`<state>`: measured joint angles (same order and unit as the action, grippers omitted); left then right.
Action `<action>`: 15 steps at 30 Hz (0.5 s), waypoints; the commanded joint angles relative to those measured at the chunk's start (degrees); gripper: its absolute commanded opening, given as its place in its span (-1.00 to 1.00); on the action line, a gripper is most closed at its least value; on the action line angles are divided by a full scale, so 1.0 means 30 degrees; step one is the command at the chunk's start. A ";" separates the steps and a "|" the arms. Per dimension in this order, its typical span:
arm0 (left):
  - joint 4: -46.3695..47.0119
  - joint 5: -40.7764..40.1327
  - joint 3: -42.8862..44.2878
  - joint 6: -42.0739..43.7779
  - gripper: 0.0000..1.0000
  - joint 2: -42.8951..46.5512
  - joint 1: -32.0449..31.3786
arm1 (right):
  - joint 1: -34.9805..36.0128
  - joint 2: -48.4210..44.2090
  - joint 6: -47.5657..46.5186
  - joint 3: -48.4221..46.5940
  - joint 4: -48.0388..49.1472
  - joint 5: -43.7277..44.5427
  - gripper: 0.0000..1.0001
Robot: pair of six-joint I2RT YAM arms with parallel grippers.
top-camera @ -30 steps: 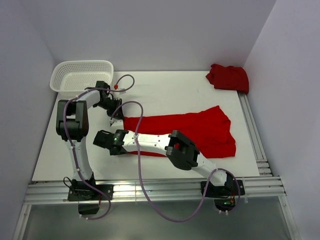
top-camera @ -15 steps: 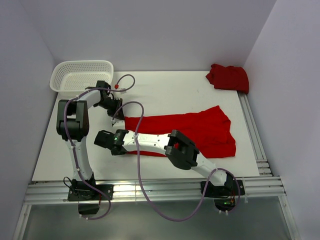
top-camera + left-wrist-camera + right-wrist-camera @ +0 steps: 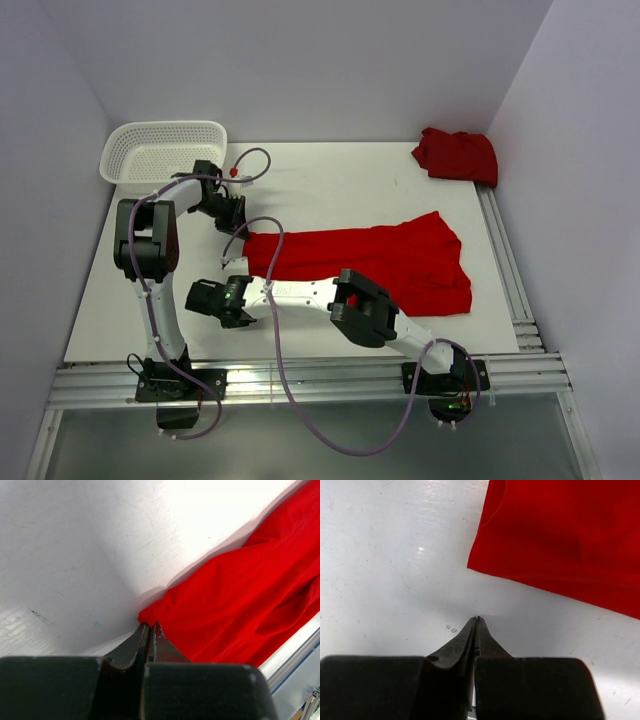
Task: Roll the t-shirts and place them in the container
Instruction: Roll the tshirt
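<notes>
One red t-shirt [image 3: 380,262] lies spread across the middle of the white table. My left gripper [image 3: 236,228] is shut, and the shirt's far left corner [image 3: 150,616] sits right at its tips [image 3: 150,625]. My right gripper [image 3: 205,300] is shut and empty over bare table, just left of the shirt's near left corner [image 3: 475,566]; its tips [image 3: 478,618] are clear of the fabric. The right arm lies over the shirt's near edge and hides it. The second red t-shirt [image 3: 457,155] lies crumpled in the far right corner.
A white mesh basket [image 3: 160,150] stands at the far left corner, just behind the left arm. Aluminium rails run along the right edge [image 3: 508,270] and the near edge [image 3: 300,378]. Walls close in the left, far and right sides.
My right gripper has moved toward the near edge and a little left, away from the shirt. The shirt's far left corner has shifted slightly left with the left gripper.
</notes>
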<state>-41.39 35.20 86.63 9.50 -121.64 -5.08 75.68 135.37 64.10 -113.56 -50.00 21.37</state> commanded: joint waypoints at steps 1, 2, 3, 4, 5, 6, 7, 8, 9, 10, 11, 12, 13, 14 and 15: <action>0.0348 -0.0571 -0.0076 0.0086 -0.99 0.0586 -0.0093 | 0.0086 -0.0651 0.0579 0.0120 -0.0443 0.0434 -1.00; 0.0406 -0.0571 -0.0165 0.0115 -0.99 0.0703 -0.0093 | 0.0028 -0.0738 0.0433 0.0031 -0.0472 0.0611 -0.88; 0.0465 -0.0629 -0.0253 0.0203 -0.99 0.0821 -0.0093 | -0.0031 -0.0913 0.0374 -0.0115 -0.0444 0.0816 -0.80; 0.0407 -0.0630 -0.0254 0.0204 -0.99 0.0880 -0.0093 | -0.0060 -0.0973 0.0112 -0.0348 -0.0385 0.1137 -0.74; 0.0320 -0.0601 -0.0225 0.0262 -0.99 0.0909 -0.0093 | -0.0119 -0.1060 0.0022 -0.0496 -0.0414 0.1314 -0.58; 0.0261 -0.0601 -0.0166 0.0291 -0.99 0.0910 -0.0093 | -0.0264 -0.1032 -0.0094 -0.0700 -0.0501 0.1490 -0.47; 0.0115 -0.0601 -0.0079 0.0320 -0.99 0.0823 -0.0093 | -0.0353 -0.0974 -0.0183 -0.1166 -0.0647 0.1695 -0.39; 0.0114 -0.0572 -0.0049 0.0321 -0.99 0.0793 -0.0093 | -0.0441 -0.0915 -0.0329 -0.1374 -0.0881 0.2045 -0.30; 0.0114 -0.0571 -0.0049 0.0350 -0.99 0.0792 -0.0093 | -0.0644 -0.0770 -0.0417 -0.1550 -0.0912 0.2106 -0.28; 0.0114 -0.0600 -0.0049 0.0350 -1.00 0.0734 -0.0093 | -0.0791 -0.0739 -0.0505 -0.1784 -0.0912 0.2165 -0.28; 0.0114 -0.0601 -0.0049 0.0321 -0.99 0.0734 -0.0093 | -0.0938 -0.0710 -0.0680 -0.1786 -0.0854 0.2252 -0.28; 0.0114 -0.0630 -0.0020 0.0350 -0.99 0.0734 -0.0093 | -0.0997 -0.0739 -0.0740 -0.1728 -0.0796 0.2456 -0.28; 0.0085 -0.0630 0.0010 0.0350 -0.99 0.0647 -0.0093 | -0.1201 -0.0710 -0.0798 -0.1669 -0.0679 0.2429 -0.28; 0.0055 -0.0601 0.0010 0.0350 -0.99 0.0646 -0.0093 | -0.1319 -0.0710 -0.0973 -0.1640 -0.0533 0.2371 -0.28; 0.0026 -0.0601 0.0039 0.0379 -0.99 0.0617 -0.0093 | -0.1407 -0.0681 -0.1004 -0.1582 -0.0415 0.2399 -0.28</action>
<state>-41.28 34.83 86.46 9.58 -121.45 -5.13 72.84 135.24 62.04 -116.71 -51.31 25.30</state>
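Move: The t-shirt's near-left corner lies flat about 5 cm straight ahead of the shut right hand and roughly 1 cm below it. The far-left corner, pinched in the left gripper, is some 23 cm ahead and 1 cm right of the right hand; the shirt's middle is about 13 cm ahead and 28 cm right. From the left hand, the near-left corner is roughly 18 cm back, level sideways, and 1 cm lower. The right gripper opens about a third, reaching forward some 4 cm and up 2 towards the near-left corner. ##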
